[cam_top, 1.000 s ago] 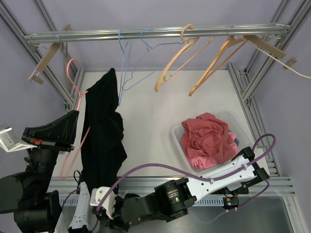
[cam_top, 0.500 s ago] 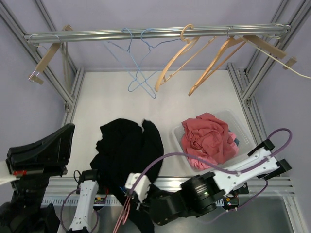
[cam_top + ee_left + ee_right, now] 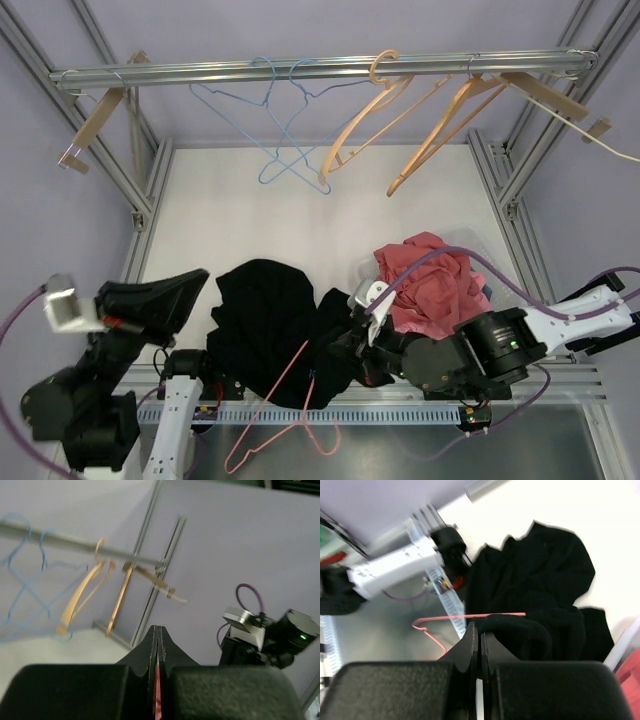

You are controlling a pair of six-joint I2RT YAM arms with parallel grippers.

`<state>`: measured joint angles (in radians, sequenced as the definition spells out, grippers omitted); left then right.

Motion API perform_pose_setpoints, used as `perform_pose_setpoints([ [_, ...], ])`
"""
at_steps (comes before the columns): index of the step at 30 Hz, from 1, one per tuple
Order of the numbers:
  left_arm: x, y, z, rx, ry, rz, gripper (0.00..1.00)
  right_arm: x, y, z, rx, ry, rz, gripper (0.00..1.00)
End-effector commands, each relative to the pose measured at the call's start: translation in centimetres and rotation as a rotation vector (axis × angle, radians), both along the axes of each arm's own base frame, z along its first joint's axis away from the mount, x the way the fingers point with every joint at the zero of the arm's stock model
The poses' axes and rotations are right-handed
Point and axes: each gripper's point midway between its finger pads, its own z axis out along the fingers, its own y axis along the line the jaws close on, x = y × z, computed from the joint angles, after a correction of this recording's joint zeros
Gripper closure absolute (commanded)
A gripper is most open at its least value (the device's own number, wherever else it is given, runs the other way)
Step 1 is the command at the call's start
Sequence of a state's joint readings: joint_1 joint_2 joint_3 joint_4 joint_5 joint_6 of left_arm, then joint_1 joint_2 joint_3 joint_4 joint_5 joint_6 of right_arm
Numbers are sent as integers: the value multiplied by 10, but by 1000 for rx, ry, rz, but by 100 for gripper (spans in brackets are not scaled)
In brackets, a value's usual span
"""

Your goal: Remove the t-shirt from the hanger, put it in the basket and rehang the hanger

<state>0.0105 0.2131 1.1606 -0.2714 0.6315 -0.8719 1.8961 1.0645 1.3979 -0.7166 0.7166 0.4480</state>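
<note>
The black t-shirt (image 3: 262, 318) lies crumpled on the white table near its front edge, and also shows in the right wrist view (image 3: 540, 580). The pink wire hanger (image 3: 285, 418) lies partly on the shirt's front part and partly over the front rail; it also shows in the right wrist view (image 3: 442, 616). My right gripper (image 3: 353, 336) (image 3: 479, 626) is shut on a fold of the shirt's right edge. My left gripper (image 3: 198, 282) (image 3: 157, 628) is shut, raised left of the shirt and pointing up; a thin red sliver that I cannot identify shows between its jaws.
A clear bin (image 3: 362, 285) holding red cloth (image 3: 430, 280) stands right of the shirt. Blue wire hangers (image 3: 285, 165) and wooden hangers (image 3: 365, 135) hang from the metal rail (image 3: 320, 68) at the back. Frame posts stand at both sides.
The shirt came down from hanging and now lies heaped on the table. The pink hanger came only partly out of it and lies over the front edge. My right arm pulled the shirt's edge to the right.
</note>
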Motion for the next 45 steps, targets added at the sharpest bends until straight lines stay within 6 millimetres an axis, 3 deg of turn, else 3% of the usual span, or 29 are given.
perform_pose_setpoints([
  [1, 24, -16, -45, 83, 144, -119, 100, 17, -9, -39, -2, 70, -82, 100],
  [5, 47, -19, -59, 103, 220, -149, 100, 40, -11, -62, 15, 129, -106, 100],
  [6, 55, -19, -56, 100, 234, -142, 100, 59, -10, -64, 17, 107, -151, 100],
  [8, 63, -15, -47, 97, 217, -100, 100, 72, -5, -64, 14, 92, -151, 100],
  [9, 62, -16, -40, 102, 207, -101, 100, 95, -5, -61, 21, 60, -196, 100],
  [12, 81, -13, -36, 95, 225, -92, 100, 122, 12, -62, 25, 32, -184, 100],
  [13, 92, -11, -40, 93, 248, -87, 100, 149, 7, -61, 29, 26, -245, 100],
  [15, 113, -7, -51, 81, 292, -65, 100, 169, 12, -58, 58, 25, -237, 100],
  [16, 134, -8, -68, 76, 348, -81, 100, 195, 4, -61, 59, 30, -295, 100],
  [18, 168, -9, -87, 79, 402, -27, 100, 212, 5, -57, 96, 34, -299, 100],
  [19, 161, -46, -97, 122, 421, -146, 100, 219, 3, -54, 107, 34, -309, 100],
  [20, 177, -68, -109, 167, 458, -141, 100, 226, 0, -52, 117, 38, -313, 100],
  [21, 199, -67, -109, 188, 433, 18, 100, 228, 2, -46, 130, 30, -307, 100],
  [22, 178, -99, -103, 233, 402, -56, 100, 226, 3, -44, 134, 32, -294, 100],
  [23, 181, -106, -89, 267, 350, -9, 100, 225, 3, -43, 133, 34, -286, 100],
  [25, 180, -105, -80, 263, 330, 51, 100, 224, -4, -45, 113, 28, -305, 100],
  [27, 174, -95, -90, 265, 335, 58, 100, 226, -11, -48, 112, 24, -317, 100],
  [28, 171, -92, -102, 276, 351, 57, 98, 227, -13, -50, 111, 28, -317, 100],
  [29, 169, -93, -135, 309, 413, 49, 97, 228, -14, -52, 110, 35, -320, 100],
  [32, 138, -87, -173, 279, 480, -55, 95, 233, -19, -55, 122, 53, -328, 100],
  [33, 128, -83, -198, 293, 509, -79, 93, 236, -22, -54, 131, 51, -336, 100],
  [36, 105, -91, -235, 343, 567, -164, 86, 242, -23, -49, 151, 45, -345, 100],
  [39, 76, -112, -260, 456, 571, -251, 78, 248, -28, -42, 165, 34, -364, 100],
  [41, 79, -116, -271, 539, 559, -167, 73, 251, -29, -37, 174, 31, -370, 100],
  [42, 65, -121, -275, 591, 540, -194, 70, 251, -29, -35, 177, 31, -372, 100],
  [45, 55, -128, -286, 677, 541, -211, 60, 253, -27, -37, 169, 39, -375, 100],
])
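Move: Dangling from the black t-shirt, the pink hanger's middle is about 8 cm to the empty left hand's right, 7 cm back and some 30 cm below; the shirt's main heap lies roughly 17 cm ahead, 10 cm right and 45 cm below. From the right hand, which holds a gathered end of the shirt, the basket is about 25 cm ahead, 22 cm right and 30 cm down, the hanger 5 cm back, 15 cm left and 15 cm below. Keeping its pinch on the black t-shirt, the right hand dips about 10 cm and draws it forward some 25 cm towards the basket's left side, turning clockwise, then nearly stops. The shut left hand goes down and forward, swings right, then drops back towards the pink hanger, ending 30 cm lower with fingers tipped slightly downward and partly opened. ##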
